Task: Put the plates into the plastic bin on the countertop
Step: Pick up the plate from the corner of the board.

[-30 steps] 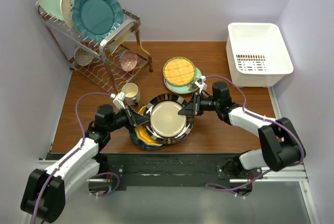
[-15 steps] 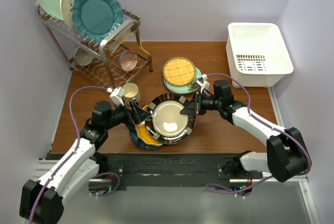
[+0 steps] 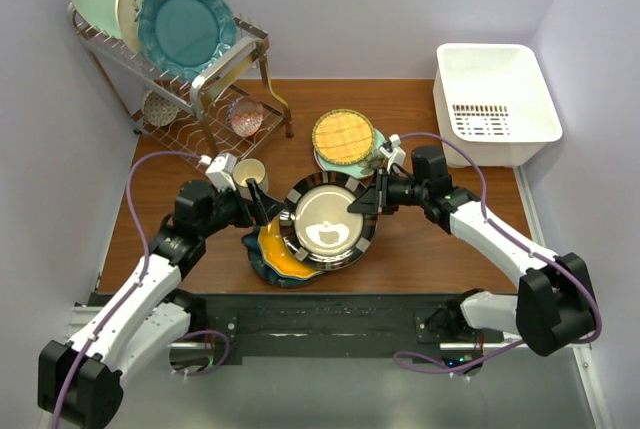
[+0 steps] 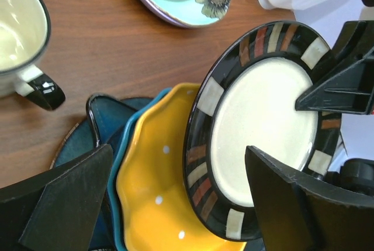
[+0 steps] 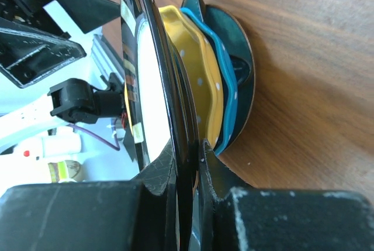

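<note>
A black-rimmed cream plate is tilted up off a stack of plates, an orange scalloped one on top of blue and dark teal ones. My right gripper is shut on its right rim, and in the right wrist view the jaws pinch the plate's edge. My left gripper stands open just left of the plate, holding nothing. In the left wrist view its wide-apart fingers frame the orange plate and the cream plate. The white plastic bin sits at the far right of the countertop.
A yellow lattice plate lies on a pale flowered plate behind the held one. A cream cup stands close to my left gripper. A wire rack with upright plates fills the back left corner.
My left gripper has opened, let go of the cream plate's left rim and drawn back left. The right gripper has tipped the plate up and carried it slightly right.
</note>
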Motion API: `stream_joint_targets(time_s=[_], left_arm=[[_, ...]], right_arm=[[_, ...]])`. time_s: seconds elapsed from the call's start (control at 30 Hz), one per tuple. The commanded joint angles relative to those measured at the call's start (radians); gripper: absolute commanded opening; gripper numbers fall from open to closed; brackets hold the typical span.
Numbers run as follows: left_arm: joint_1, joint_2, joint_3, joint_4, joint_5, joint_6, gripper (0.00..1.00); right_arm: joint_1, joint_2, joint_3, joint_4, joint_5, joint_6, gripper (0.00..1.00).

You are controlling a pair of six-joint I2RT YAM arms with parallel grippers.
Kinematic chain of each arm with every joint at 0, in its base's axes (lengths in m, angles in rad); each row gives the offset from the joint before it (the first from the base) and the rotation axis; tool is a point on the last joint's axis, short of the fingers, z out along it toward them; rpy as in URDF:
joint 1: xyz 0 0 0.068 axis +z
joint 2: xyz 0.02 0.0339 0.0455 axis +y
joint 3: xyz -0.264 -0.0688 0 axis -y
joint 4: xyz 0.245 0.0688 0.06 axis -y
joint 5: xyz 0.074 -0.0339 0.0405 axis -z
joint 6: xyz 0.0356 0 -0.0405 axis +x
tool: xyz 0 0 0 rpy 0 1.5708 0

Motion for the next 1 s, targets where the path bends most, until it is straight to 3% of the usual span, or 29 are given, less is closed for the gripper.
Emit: stream_joint_targets(time_s=[0.0,0.37,0.73,0.97], left_arm=[[0.004,0.030,0.048,0.030,-0.051,0.062,1.00],[0.004,0.182,0.102,0.087,-0.108,0.105,1.00],[0.003,0.156,0.302,0.018,-0.111,0.164,1.00],[0.004,0.167,0.339,-0.013,-0.141,0.185,1.00]], right_arm=[[-0.001,-0.029,0.106,0.010,-0.005,-0.024,0.00],[-0.008,0.013,0.135,0.006,0.063,-0.050,0.00],[-0.014,0.061,0.261,-0.036,0.039,-0.029,0.00],[-0.020,0.111,0.364,-0.060,0.032,-0.022,0.00]])
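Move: The black-rimmed plate, gripped at its right rim by the right hand, has its middle about 9 cm left of that hand, 4 cm back and 4 cm lower; the white bin lies some 24 cm ahead, 33 cm right and 6 cm lower. From the open left hand, the plate's middle is 14 cm right, 3 cm back and 4 cm lower, the mug 8 cm ahead, 4 cm left and 12 cm down, and the yellow plate 9 cm back, 8 cm right and 13 cm down. The black-rimmed plate is carried forward about 5 cm by the right hand, which keeps its rim pinched, dips slightly and then rises to end a little higher. The left hand, empty and wide open, goes forward and dips a few centimetres, then climbs about 12 cm, its fingers tipping up some 15 degrees. ##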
